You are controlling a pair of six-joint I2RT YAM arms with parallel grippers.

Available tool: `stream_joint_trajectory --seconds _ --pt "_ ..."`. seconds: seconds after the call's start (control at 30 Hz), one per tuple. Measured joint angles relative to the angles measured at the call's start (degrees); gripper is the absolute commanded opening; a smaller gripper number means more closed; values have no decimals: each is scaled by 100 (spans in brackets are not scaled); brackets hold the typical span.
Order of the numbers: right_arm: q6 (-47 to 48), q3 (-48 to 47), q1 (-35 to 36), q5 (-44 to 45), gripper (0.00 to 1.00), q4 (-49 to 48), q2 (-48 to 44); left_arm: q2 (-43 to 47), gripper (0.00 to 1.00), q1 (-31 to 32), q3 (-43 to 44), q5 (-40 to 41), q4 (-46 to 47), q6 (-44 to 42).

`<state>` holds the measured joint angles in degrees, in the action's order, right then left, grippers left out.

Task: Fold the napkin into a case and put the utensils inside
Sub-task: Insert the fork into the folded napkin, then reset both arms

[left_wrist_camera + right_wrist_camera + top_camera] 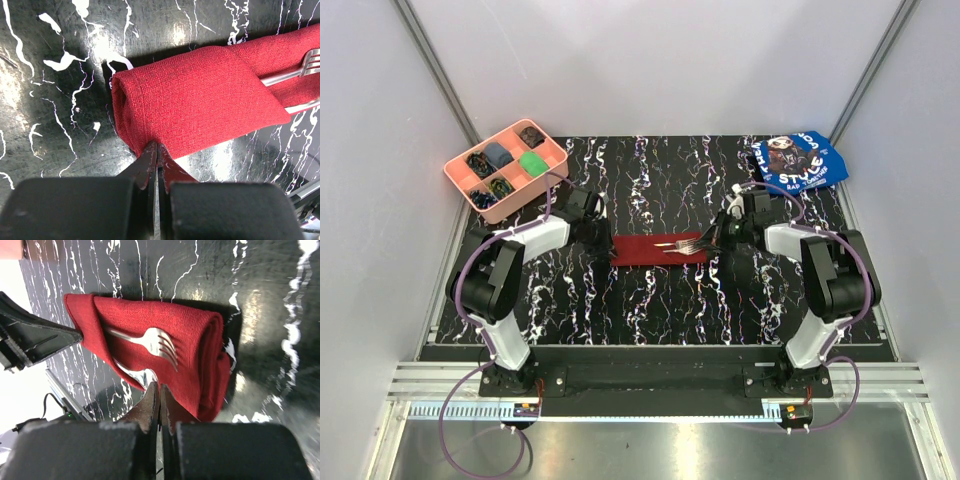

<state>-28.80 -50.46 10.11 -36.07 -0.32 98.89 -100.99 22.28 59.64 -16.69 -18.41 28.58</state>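
Note:
The dark red napkin (655, 250) lies in the middle of the table, folded into a narrow case (200, 100) with a diagonal flap. The utensils (685, 244) are tucked under that flap. A fork (150, 340) has its tines showing, and the head of a second fork (140, 375) peeks out beside it. My left gripper (156, 146) is shut, its tips against the near edge of the case's left end. My right gripper (159, 386) is shut at the right end, its tips next to the second fork's head. I see no cloth between either pair of jaws.
A pink compartment tray (470, 175) with small items stands at the back left. A blue printed cloth (800, 160) lies at the back right. White walls close in both sides of the black marbled table (650, 310).

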Motion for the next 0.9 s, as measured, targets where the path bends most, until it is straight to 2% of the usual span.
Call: stream_joint_trajectory --seconds 0.17,0.3,0.43,0.53,0.57,0.67,0.7,0.73,0.77,0.8,0.9 --pt "-352 -11 208 11 1 -374 323 0 0 0 -4 -11 9 0" --pt "-586 -44 369 70 6 -629 487 0 0 0 -11 -20 11 2" --pt "-699 -90 476 116 15 -723 568 0 0 0 -11 -22 9 0" --pt "-734 -90 514 162 28 -710 570 0 0 0 -11 -22 9 0" --pt "-741 -90 522 186 40 -691 570 0 1 0 -11 -22 7 0" --pt "-697 -96 531 289 60 -503 520 28 10 0 -11 -20 -17 -2" --pt "-664 -103 533 363 70 -365 457 61 18 0 -11 -11 -52 -22" --pt "-629 -109 540 422 77 -223 372 131 22 0 -11 2 -120 -37" --pt "-560 -125 540 529 100 9 219 238 28 0 -11 22 -195 -59" --pt "-481 -166 549 645 100 254 33 380 35 0 -13 50 -271 -85" --pt "-157 -398 555 1102 100 1040 -664 1056 44 31 -17 116 -385 -184"
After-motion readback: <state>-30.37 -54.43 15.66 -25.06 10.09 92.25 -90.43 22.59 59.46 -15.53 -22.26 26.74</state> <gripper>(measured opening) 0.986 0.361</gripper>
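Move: The right gripper still holds the second fork by its tines. The pocket mouth in the folded napkin lies about 10 cm to its left, roughly 1 cm nearer the base and 3 cm lower. The first fork's head lies some 5 cm left and 1 cm ahead, also 3 cm down; the napkin's right end is 1 cm left, 1 cm back. The left gripper's shut tips are at the napkin's near left corner, with the pocket mouth about 11 cm right and 2 cm ahead. Slide the right gripper some 4 cm left along the napkin while sinking about 2 cm, pushing the fork's handle farther into the pocket. Open the fingers wide to let go of the tines, then lift about 5 cm while drawing back to the right. Hold the left gripper still and shut at the near left corner until that release, then open it about a third and raise it straight up nearly 6 cm. ##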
